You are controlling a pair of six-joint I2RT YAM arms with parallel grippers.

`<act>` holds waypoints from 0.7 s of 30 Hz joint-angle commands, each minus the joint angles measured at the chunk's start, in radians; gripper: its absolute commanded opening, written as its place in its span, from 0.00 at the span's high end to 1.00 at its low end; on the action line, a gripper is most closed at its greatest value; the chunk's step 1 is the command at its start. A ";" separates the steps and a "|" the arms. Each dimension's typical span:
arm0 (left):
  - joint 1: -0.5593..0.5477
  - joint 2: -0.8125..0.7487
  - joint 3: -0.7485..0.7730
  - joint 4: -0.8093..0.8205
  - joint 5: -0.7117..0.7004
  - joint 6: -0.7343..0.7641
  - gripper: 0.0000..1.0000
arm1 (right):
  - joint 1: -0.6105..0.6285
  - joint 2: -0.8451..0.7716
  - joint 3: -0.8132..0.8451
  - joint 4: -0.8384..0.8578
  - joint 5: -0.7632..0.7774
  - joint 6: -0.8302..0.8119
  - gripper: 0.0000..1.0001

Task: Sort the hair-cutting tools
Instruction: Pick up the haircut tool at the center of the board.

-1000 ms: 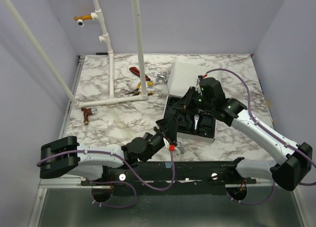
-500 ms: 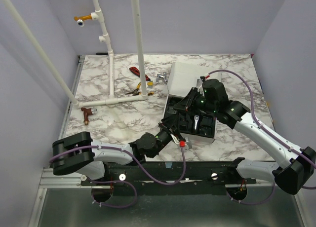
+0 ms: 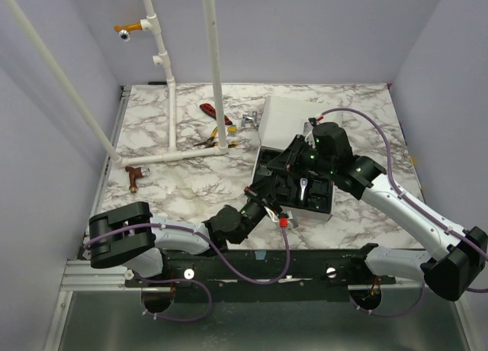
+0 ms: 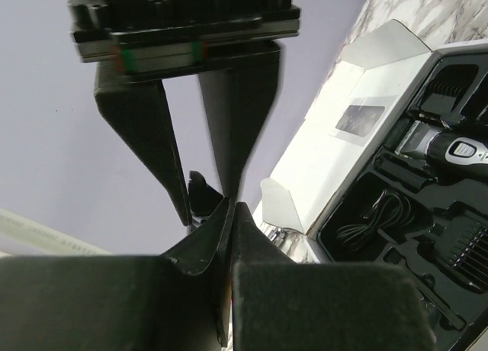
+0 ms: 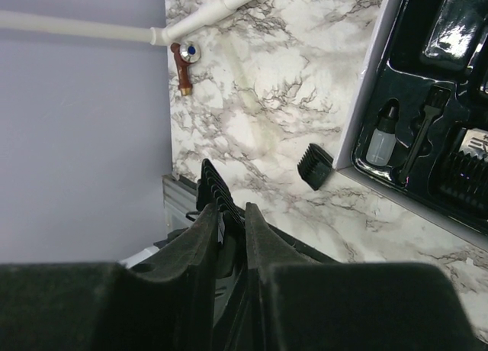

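Note:
My right gripper (image 3: 280,166) (image 5: 232,214) hangs over the left part of the open black case (image 3: 323,210), shut on a black comb guard (image 5: 216,192) whose teeth stick out past the fingertips. A second black guard (image 5: 315,165) lies on the marble against the case's outer wall. In the case lie the slim black clipper (image 4: 457,149) (image 3: 303,189), a coiled cord (image 4: 374,217), a small bottle (image 5: 379,141) and a brush (image 5: 423,128). My left gripper (image 3: 258,191) (image 4: 231,207) is at the case's near-left corner, shut with nothing visible between its fingers, just below the right gripper's fingers (image 4: 152,149).
The case's white lid (image 3: 288,118) lies open behind it. A white pipe frame (image 3: 171,118) stands at the back left, with red- and yellow-handled tools (image 3: 210,111) beside it. A reddish-brown T-shaped piece (image 3: 135,175) (image 5: 183,65) lies at the left. The table's near rail (image 5: 179,194) is close.
My left gripper has closed from partly open to shut, and its arm has stretched further right toward the case. The right arm shifted only slightly, keeping its grip on the guard.

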 commanded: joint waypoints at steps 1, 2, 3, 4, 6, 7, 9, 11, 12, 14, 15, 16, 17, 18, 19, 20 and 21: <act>-0.004 -0.024 -0.008 0.075 -0.031 -0.006 1.00 | 0.002 -0.020 -0.002 0.003 -0.031 -0.027 0.55; -0.004 -0.031 -0.011 0.080 -0.032 -0.013 1.00 | 0.002 -0.023 0.001 0.002 -0.029 -0.031 0.46; -0.006 -0.041 -0.015 0.082 -0.035 -0.026 1.00 | 0.002 -0.026 0.002 0.000 -0.026 -0.033 0.39; -0.008 -0.051 -0.019 0.082 -0.038 -0.039 1.00 | 0.002 -0.028 0.005 -0.005 -0.021 -0.034 0.34; -0.009 -0.075 -0.034 0.077 -0.041 -0.075 1.00 | 0.003 -0.029 0.011 -0.010 -0.015 -0.036 0.31; -0.010 -0.086 -0.037 0.075 -0.046 -0.095 1.00 | 0.002 -0.029 0.015 -0.013 -0.011 -0.037 0.29; -0.010 -0.111 -0.052 0.068 -0.055 -0.138 1.00 | 0.001 -0.032 0.026 -0.019 0.004 -0.045 0.27; -0.010 -0.147 -0.064 0.034 -0.055 -0.200 1.00 | 0.001 -0.040 0.047 -0.036 0.040 -0.059 0.24; -0.010 -0.168 -0.070 0.008 -0.055 -0.230 1.00 | 0.001 -0.047 0.059 -0.044 0.056 -0.071 0.23; -0.008 -0.206 -0.087 -0.016 -0.059 -0.292 1.00 | 0.001 -0.057 0.079 -0.063 0.098 -0.094 0.23; -0.008 -0.222 -0.093 -0.031 -0.066 -0.317 1.00 | 0.001 -0.066 0.085 -0.072 0.123 -0.104 0.23; -0.009 -0.245 -0.098 -0.049 -0.074 -0.350 1.00 | 0.000 -0.073 0.085 -0.077 0.143 -0.117 0.23; -0.009 -0.266 -0.102 -0.079 -0.077 -0.389 1.00 | -0.001 -0.084 0.080 -0.079 0.166 -0.127 0.23; -0.009 -0.296 -0.104 -0.122 -0.074 -0.445 1.00 | 0.000 -0.095 0.069 -0.079 0.190 -0.134 0.23; -0.008 -0.320 -0.106 -0.182 -0.066 -0.493 1.00 | -0.001 -0.109 0.053 -0.074 0.215 -0.139 0.23; -0.005 -0.345 -0.107 -0.217 -0.067 -0.552 1.00 | -0.001 -0.120 0.032 -0.066 0.235 -0.144 0.23; -0.001 -0.366 -0.106 -0.260 -0.071 -0.613 1.00 | -0.001 -0.135 0.005 -0.050 0.241 -0.156 0.24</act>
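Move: A black haircut tool, a comb guard, sits in the right fingertips, roughly 1 cm left of that hand's point. From the left hand it is some 2 cm ahead and 1 cm to the right, about level. The open box is about 15 cm below: from the right hand, the white bottle lies 5 cm back and 3 cm left, the tray comb 5 cm back and 4 cm right, the silver clipper 4 cm back and 11 cm right. Open the right gripper wide to let go of the haircut tool, holding the hand nearly still, then lift it about 3.5 cm and draw it off to the right, its fingers tipping up a little. Keep the left gripper shut and pull it away leftward and up, some 4 cm to the left, rolling about its own fingers by some 20 degrees. ##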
